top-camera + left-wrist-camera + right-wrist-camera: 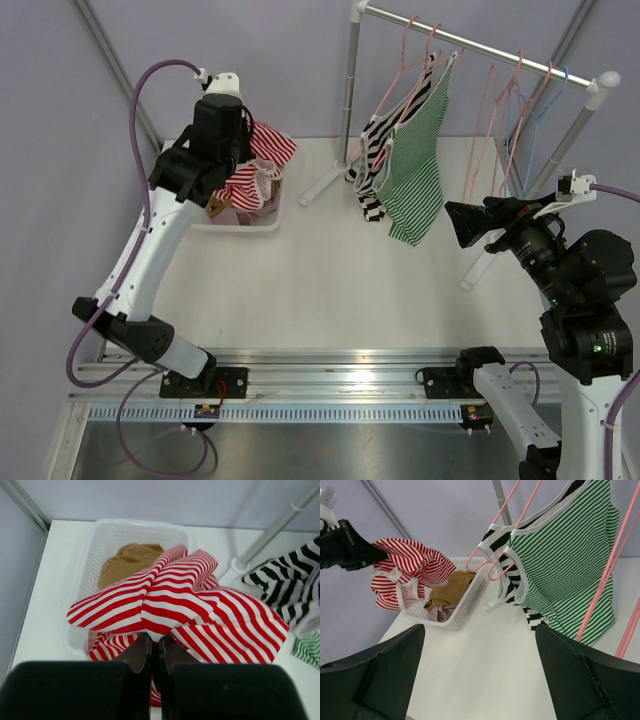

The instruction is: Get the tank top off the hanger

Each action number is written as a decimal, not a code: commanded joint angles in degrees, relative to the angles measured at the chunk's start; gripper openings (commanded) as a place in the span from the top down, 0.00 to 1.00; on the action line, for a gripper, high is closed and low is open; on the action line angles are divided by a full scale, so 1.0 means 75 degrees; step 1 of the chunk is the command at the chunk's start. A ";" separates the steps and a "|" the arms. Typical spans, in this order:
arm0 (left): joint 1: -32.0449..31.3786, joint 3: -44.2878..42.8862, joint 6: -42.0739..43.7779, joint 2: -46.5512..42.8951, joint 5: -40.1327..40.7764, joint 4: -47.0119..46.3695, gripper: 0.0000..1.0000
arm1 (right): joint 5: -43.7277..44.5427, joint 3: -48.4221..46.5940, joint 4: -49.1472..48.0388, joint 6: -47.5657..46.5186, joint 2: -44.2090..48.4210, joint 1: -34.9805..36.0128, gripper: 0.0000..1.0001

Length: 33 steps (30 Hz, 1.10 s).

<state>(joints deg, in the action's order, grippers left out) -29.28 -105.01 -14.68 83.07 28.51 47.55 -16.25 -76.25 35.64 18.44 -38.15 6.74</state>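
Observation:
My left gripper (155,647) is shut on a red-and-white striped tank top (190,605) and holds it above the white basket (100,545); the top also shows in the top view (258,165) and in the right wrist view (407,565). A green striped tank top (420,165) and a black-and-white striped one (372,160) hang on pink hangers (415,55) from the rail (480,45). My right gripper (470,222) is open and empty, to the right of the hanging tops, which show in its view (565,560).
The basket (240,222) holds a tan garment (127,560) and a pale pink one (437,612). Several empty pink and blue hangers (515,110) hang at the rail's right end. The rack's white legs (335,175) stand on the table.

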 commanded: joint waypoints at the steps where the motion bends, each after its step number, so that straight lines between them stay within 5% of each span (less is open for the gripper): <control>1: 0.0668 -0.1160 0.0491 0.0887 -0.1093 0.0350 1.00 | -0.0271 -0.0052 -0.0275 0.0061 0.0083 -0.0009 0.00; 5: 0.1592 -0.2833 0.0749 0.2047 -0.1797 0.0971 1.00 | -0.0329 -0.0134 -0.0170 0.0050 0.0130 -0.0020 0.01; 11: 0.2344 -0.3366 0.0937 0.3443 -0.2838 0.0973 1.00 | -0.0575 -0.0029 -0.0345 0.0213 0.0130 -0.0020 0.00; 12: 0.2391 -0.3308 0.0961 0.3571 -0.2899 0.0810 0.97 | -0.0633 0.0006 -0.0392 0.0237 0.0095 -0.0020 0.01; 15: 0.2509 -0.3482 0.1101 0.4297 -0.3004 0.0808 0.58 | -0.0856 0.0041 -0.0544 0.0342 0.0060 -0.0020 0.00; 23: 0.2556 -0.2956 0.0915 0.4851 -0.2981 0.0903 0.07 | -0.1782 0.0475 -0.1680 0.0670 0.0130 -0.0020 0.01; 33: 0.2357 -0.2207 0.0223 0.2181 -0.3544 0.0668 0.01 | -0.1970 -0.0298 -0.2185 0.1595 -0.1275 -0.0020 0.00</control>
<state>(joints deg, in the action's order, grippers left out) -10.52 -122.39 -10.85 111.13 4.64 55.81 -29.69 -76.05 23.55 26.61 -43.46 6.74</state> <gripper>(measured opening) 0.988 0.993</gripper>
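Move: The red-striped tank top is still pinched in the left hand; the white bin it goes to is centred about 13 cm ahead, 7 cm left and some 32 cm below, with the rack's near foot 11 cm ahead, 18 cm right and 36 cm below. From the right hand, the hanging green-striped tank top is about 22 cm ahead, 4 cm left and 18 cm below; an empty pink hanger is 9 cm ahead, 6 cm right, about level. The left hand swings forward some 15 cm and slightly left over the bin, then sinks about 19 cm with its fingers tipping down nearly 30 degrees, opening wide on the way down to let the red-striped tank top go before rising again and drawing back a little. The right hand, open and empty beside the hangers, eases about 4 cm left and 3 cm up while turning some 15 degrees counter-clockwise. ##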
